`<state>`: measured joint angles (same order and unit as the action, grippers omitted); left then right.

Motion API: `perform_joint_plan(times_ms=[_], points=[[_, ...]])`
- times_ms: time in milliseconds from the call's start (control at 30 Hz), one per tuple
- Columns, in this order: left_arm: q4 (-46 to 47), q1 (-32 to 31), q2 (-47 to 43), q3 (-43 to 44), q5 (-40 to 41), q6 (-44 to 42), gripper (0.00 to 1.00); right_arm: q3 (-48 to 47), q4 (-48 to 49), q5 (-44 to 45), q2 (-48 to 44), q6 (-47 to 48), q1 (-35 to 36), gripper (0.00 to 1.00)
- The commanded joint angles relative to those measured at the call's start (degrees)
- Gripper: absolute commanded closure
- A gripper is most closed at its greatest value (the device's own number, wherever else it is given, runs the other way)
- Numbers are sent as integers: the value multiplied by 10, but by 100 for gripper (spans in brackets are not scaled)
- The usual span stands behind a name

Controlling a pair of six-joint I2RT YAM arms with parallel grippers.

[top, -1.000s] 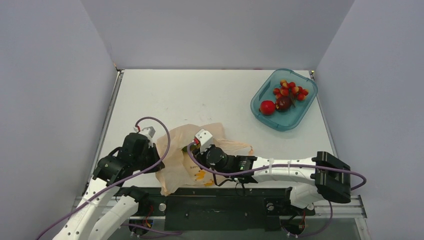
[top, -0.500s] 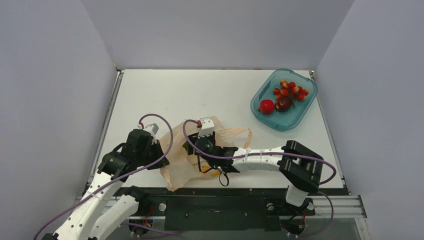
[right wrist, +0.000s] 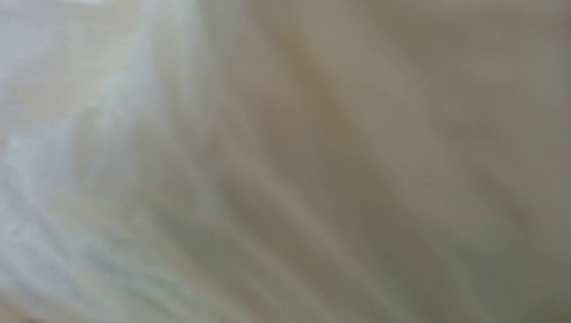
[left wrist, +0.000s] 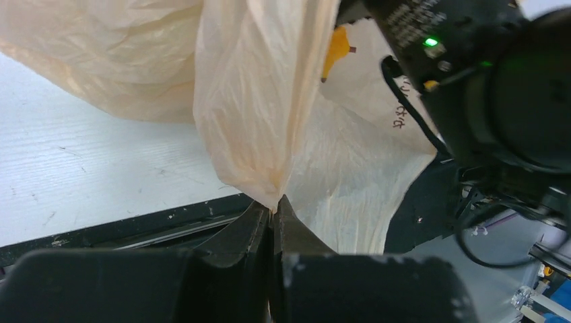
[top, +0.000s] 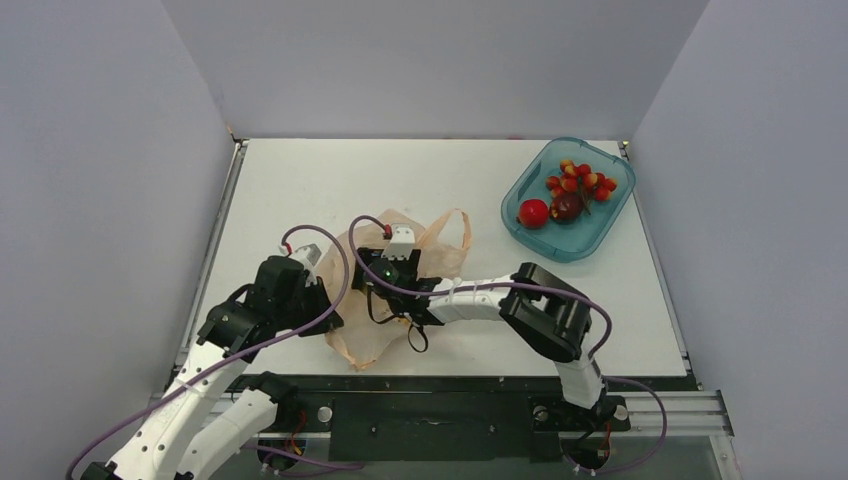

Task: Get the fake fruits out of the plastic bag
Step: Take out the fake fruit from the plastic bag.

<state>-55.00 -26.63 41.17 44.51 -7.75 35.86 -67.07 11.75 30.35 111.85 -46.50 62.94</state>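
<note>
The pale-orange plastic bag (top: 440,240) lies crumpled near the table's front, left of centre. My left gripper (left wrist: 275,205) is shut on a pinched fold of the bag (left wrist: 256,101) at its left side. The right arm's wrist (top: 390,268) reaches into the bag's mouth, and its fingers are hidden by the film. The right wrist view shows only blurred bag film (right wrist: 285,161). Three fake fruits lie in the teal tub (top: 590,238) at the back right: a red berry cluster (top: 580,178), a red ball (top: 534,213) and a dark maroon fruit (top: 567,206). Any fruit inside the bag is hidden.
Grey walls enclose the table on three sides. The black front rail (top: 430,400) runs just below the bag. The right arm's black wrist housing (left wrist: 512,101) fills the upper right of the left wrist view, close to the bag.
The right arm has swung left and pushed further into the bag. The bag's top and loop handle have shifted toward the back. The left gripper has shifted slightly with its fold.
</note>
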Motion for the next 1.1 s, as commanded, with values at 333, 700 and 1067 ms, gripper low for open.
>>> perform_joint_plan(times_ms=[333,700,1067], points=[[31,-13,0,-3,-29,11,100,-163,52,-58,162,71,-14,11],[10,-17,-7,6,-4,10,100,-156,4,-69,119,110,-34,57],[-1,-17,-7,15,62,4,100,7,-4,-196,-108,177,-41,97]])
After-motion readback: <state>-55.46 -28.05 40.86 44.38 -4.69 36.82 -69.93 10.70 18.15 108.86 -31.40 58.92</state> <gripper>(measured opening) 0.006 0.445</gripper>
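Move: The green fruit lies hidden in the far left part of the plastic bag, about 4 cm ahead of the right hand, 6 cm to its left and 4 cm lower. The bag rim pinched by the left fingers is some 14 cm back from the right hand, 6 cm to its left and 7 cm higher; the bag's loose handle stands about 17 cm to its right and 5 cm ahead. From the left hand the green fruit is roughly 18 cm ahead, 1 cm right and 11 cm below. The green fruit is pinched inside the bag: the right hand, its fingers wide open, reaches about 8 cm left while pushing some 4 cm forward and 4 cm down, then closes on the fruit. Holding it, that hand swings back right about 7 cm, lifts some 8 cm and draws back a little, turning slightly counter-clockwise, while the left hand keeps its pinch on the rim. ##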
